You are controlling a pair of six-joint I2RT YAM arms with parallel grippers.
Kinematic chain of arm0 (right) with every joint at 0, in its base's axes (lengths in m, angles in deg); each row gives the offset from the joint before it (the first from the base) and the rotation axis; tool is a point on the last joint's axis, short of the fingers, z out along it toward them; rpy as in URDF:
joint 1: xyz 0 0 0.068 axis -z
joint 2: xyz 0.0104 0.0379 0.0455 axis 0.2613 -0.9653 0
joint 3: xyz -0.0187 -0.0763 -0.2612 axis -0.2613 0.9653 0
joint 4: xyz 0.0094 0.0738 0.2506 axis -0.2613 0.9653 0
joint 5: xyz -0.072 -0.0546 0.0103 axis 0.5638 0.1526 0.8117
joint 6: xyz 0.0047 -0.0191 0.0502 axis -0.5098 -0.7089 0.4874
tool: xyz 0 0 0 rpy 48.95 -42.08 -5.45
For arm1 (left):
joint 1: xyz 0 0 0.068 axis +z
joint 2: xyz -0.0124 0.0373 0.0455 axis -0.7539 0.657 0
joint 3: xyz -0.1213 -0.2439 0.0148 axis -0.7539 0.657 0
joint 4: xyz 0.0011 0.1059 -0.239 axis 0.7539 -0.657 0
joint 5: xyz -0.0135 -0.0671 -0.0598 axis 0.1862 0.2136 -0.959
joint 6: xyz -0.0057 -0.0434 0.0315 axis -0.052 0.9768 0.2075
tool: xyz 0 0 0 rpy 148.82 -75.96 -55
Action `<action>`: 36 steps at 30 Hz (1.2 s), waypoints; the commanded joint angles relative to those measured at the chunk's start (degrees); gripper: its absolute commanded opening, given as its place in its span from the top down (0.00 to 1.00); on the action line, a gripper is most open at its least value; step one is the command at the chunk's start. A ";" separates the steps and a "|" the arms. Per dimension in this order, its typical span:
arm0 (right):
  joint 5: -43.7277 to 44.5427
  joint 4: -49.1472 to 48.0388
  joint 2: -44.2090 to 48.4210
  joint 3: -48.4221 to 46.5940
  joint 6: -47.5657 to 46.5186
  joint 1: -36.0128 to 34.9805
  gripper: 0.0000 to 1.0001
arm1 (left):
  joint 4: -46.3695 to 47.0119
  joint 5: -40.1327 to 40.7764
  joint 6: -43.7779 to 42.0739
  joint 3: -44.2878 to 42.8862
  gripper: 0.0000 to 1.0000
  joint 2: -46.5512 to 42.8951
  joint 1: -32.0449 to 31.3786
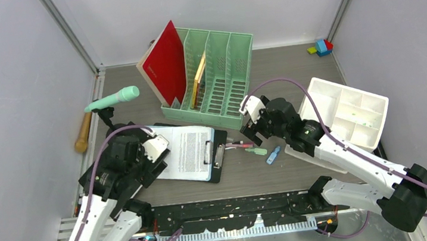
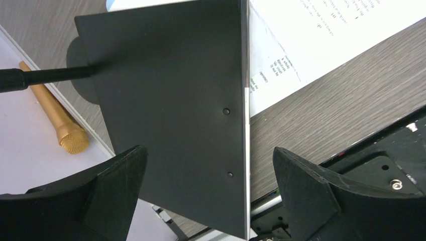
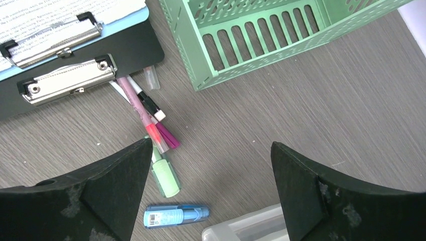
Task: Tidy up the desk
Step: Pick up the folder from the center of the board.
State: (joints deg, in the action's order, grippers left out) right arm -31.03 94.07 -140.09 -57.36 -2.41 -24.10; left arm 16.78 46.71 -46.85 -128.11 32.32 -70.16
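Observation:
The desk [image 1: 290,76] is a grey-brown wood-grain top. A black clipboard [image 1: 218,156] lies on it left of centre, and a blue one with a printed sheet [image 1: 187,150] lies on top of that. My left gripper [image 1: 150,163] hovers open over their left end; in the left wrist view its fingers [image 2: 115,175] straddle a black board corner [image 2: 176,100] without touching it. My right gripper [image 1: 251,129] hangs open above loose pens [image 3: 145,110], a green highlighter [image 3: 166,178] and a blue marker [image 3: 176,216].
A mint-green file rack [image 1: 218,75] at the back holds a red notebook [image 1: 169,62]. A white compartment tray [image 1: 348,112] sits on the right, toy blocks [image 1: 321,47] in the far corner. A green microphone on a stand [image 1: 113,99] and a gold microphone [image 1: 84,134] are at the left.

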 commanded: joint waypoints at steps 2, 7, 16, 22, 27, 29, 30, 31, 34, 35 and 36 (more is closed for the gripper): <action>1.22 -3.29 0.07 0.76 -0.32 -0.07 0.06 | -1.26 2.51 -3.50 0.82 0.00 0.60 0.29; 1.71 -3.47 -2.17 0.67 -0.69 -0.13 0.06 | -0.98 2.57 -7.08 4.01 0.00 -0.97 0.23; 3.31 -4.09 -3.50 1.11 -1.80 -0.13 0.06 | 5.85 5.34 -11.39 13.85 0.00 -0.82 0.23; 3.33 -4.12 -4.02 1.22 -2.01 -0.13 0.06 | 12.40 9.68 -14.72 19.67 0.00 0.44 0.15; 3.38 -4.20 -3.87 1.38 -2.14 -0.08 0.06 | 17.77 13.06 -16.86 24.03 0.00 -0.24 0.14; 3.26 -4.26 -3.86 1.49 -2.28 -0.12 0.06 | 19.61 14.18 -17.86 25.70 0.00 -1.38 0.14; 3.25 -4.22 -3.97 1.51 -2.29 -0.13 0.06 | 20.06 14.44 -18.47 26.36 0.00 -2.17 0.14; 3.14 -4.09 -4.09 1.34 -2.29 -0.09 0.06 | 20.22 14.52 -19.01 26.94 0.00 -3.02 0.14; 2.93 -3.79 -4.52 1.23 -2.30 -0.13 0.07 | 19.79 14.39 -20.21 28.15 0.00 -5.82 0.14; 2.83 -3.78 -4.58 1.22 -2.30 -0.09 0.07 | 19.28 14.02 -20.50 28.36 0.00 -6.63 0.14; 2.80 -3.78 -4.57 1.22 -2.30 -0.12 0.07 | 18.34 13.56 -20.84 28.63 0.01 -7.48 0.14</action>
State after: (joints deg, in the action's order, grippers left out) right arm -28.38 92.38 -144.29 -55.94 -4.18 -24.10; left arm 33.26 59.82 -64.84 -100.16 28.01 -70.19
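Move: The black folder's middle lies about 6 cm ahead of the left hand, 4 cm to its left and 13 cm below. The papers on the clipboards lie some 10 cm ahead of this hand and 20 cm to its right; the microphone stand's foot is about 19 cm ahead and 8 cm left, the wooden microphone roughly 19 cm ahead and 18 cm left. From the right hand the folder's middle is some 57 cm left and 6 cm back, 15 cm lower. Bring the left gripper down about 11 cm onto the near part of the black folder, drifting some 5 cm left as it sinks, and roll it about 20 degrees so its left side rises. Keep the fingers wide open, the right one coming down close beside the folder's light-edged right side. Let the right hand sink a couple of centimetres, open and empty. ##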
